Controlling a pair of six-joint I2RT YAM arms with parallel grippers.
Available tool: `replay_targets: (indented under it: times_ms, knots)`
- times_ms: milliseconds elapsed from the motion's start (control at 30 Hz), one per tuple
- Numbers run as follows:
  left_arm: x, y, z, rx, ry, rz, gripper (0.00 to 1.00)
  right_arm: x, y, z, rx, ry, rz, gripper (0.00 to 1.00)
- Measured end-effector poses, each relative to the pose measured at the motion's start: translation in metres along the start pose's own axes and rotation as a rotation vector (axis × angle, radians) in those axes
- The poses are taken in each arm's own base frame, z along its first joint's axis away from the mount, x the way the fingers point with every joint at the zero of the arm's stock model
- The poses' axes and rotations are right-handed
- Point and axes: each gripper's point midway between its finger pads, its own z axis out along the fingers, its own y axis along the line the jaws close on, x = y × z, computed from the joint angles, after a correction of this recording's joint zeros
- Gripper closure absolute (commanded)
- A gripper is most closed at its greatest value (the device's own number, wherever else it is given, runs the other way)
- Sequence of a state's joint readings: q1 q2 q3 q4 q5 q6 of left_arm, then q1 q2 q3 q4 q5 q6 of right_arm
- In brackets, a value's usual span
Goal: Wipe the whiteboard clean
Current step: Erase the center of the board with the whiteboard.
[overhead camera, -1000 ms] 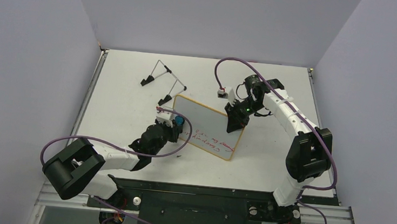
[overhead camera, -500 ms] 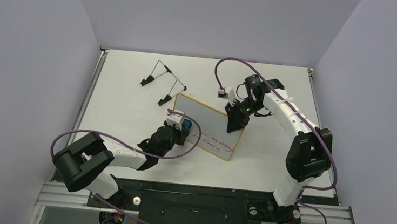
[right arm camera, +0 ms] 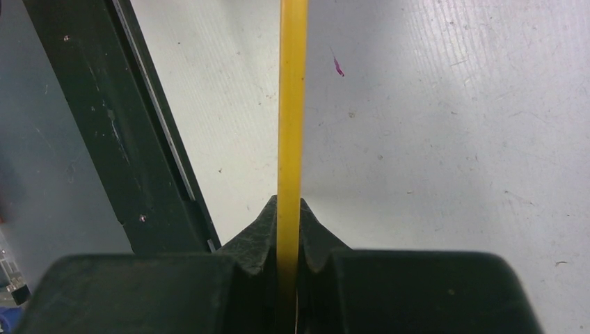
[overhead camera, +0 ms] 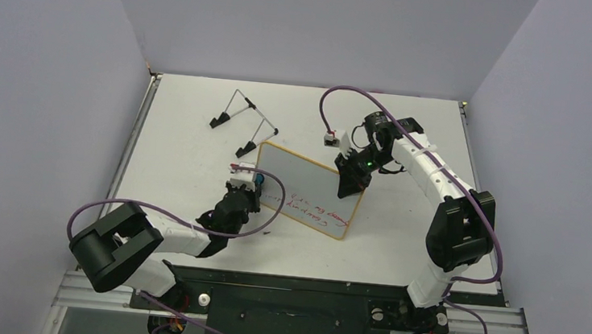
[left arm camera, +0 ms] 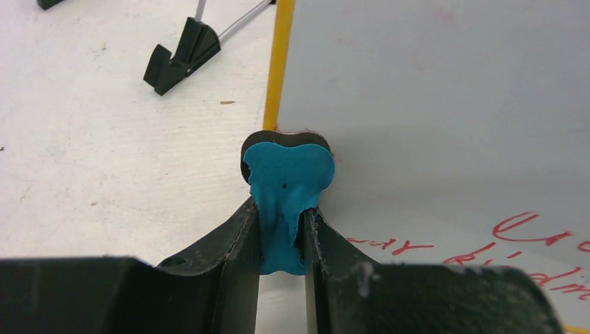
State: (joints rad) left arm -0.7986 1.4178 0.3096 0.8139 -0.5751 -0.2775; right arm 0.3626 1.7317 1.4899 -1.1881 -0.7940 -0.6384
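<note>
The whiteboard (overhead camera: 311, 186) is held tilted over the table, its far part blank and red handwriting (overhead camera: 317, 211) along its near edge. My left gripper (overhead camera: 249, 189) is shut on a blue eraser (overhead camera: 259, 180) at the board's left rim. In the left wrist view the eraser (left arm camera: 289, 182) is squeezed between the jaws of the left gripper (left arm camera: 282, 217) and presses on the whiteboard (left arm camera: 431, 104) beside its yellow rim. My right gripper (overhead camera: 349, 189) is shut on the board's right edge. The right wrist view shows the rim (right arm camera: 292, 104) pinched edge-on in the right gripper (right arm camera: 286, 212).
A thin wire stand (overhead camera: 244, 118) with black feet sits behind the board at the left; one foot (left arm camera: 182, 56) shows in the left wrist view. A dark rail (right arm camera: 118, 125) runs along the table edge in the right wrist view.
The left gripper carried the eraser slightly right on the board, then back left to the board's left rim. The right gripper and board have not moved.
</note>
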Motion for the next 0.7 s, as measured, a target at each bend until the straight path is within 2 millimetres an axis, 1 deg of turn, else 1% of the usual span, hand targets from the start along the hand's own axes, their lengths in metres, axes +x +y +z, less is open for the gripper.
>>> replay_targets:
  times_ms: [33,67,167,300,367,433,567,700]
  knots:
    - [-0.002,0.002,0.0,-0.001,-0.005,-0.01,1.0,0.0,0.0,0.0,0.0,0.0,-0.001,1.0]
    - [-0.003,0.0,0.0,0.011,-0.006,-0.014,1.0,0.0,0.0,0.0,-0.001,0.001,-0.001,1.0]
    - [0.001,-0.022,-0.002,0.094,0.011,-0.011,1.0,0.0,0.0,0.0,-0.001,0.001,-0.001,1.0]
    - [0.013,-0.072,-0.003,0.233,0.044,0.015,1.0,0.001,0.0,-0.001,0.001,0.002,0.005,1.0]
    - [0.017,-0.089,-0.004,0.275,0.051,0.022,1.0,0.001,-0.002,-0.001,0.005,-0.001,0.011,1.0]
    - [0.019,-0.093,-0.005,0.282,0.052,0.024,1.0,0.001,-0.002,-0.002,0.007,-0.003,0.013,1.0]
    - [0.017,-0.088,-0.004,0.262,0.045,0.013,1.0,0.0,-0.003,-0.002,0.007,-0.005,0.011,1.0]
    - [0.005,-0.067,-0.004,0.198,0.013,-0.017,1.0,0.0,-0.002,-0.001,0.005,-0.004,0.006,1.0]
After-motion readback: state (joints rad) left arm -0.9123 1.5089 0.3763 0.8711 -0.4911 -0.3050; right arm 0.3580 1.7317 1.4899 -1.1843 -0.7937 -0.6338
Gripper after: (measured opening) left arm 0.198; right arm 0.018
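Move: The left gripper holds the eraser at the board's left edge. The middle of the remaining red writing lies roughly 18 cm to its right and 5 cm nearer the base, near its height. The whiteboard's middle is about 16 cm to the right, straight across; the stand's near clip stands some 12 cm ahead, 4 cm left and 6 cm lower. From the right gripper, the writing's middle is about 9 cm left, 7 cm back and 8 cm below. Sweep the left gripper right along the slanting whiteboard from its left edge, about 9 cm and a little back towards the base, the eraser kept against the face while the wrist turns some 15 degrees clockwise. Then reverse, coming back left about 2.5 cm and slightly up. Keep both grips shut, the right holding the board's upper right corner still. ##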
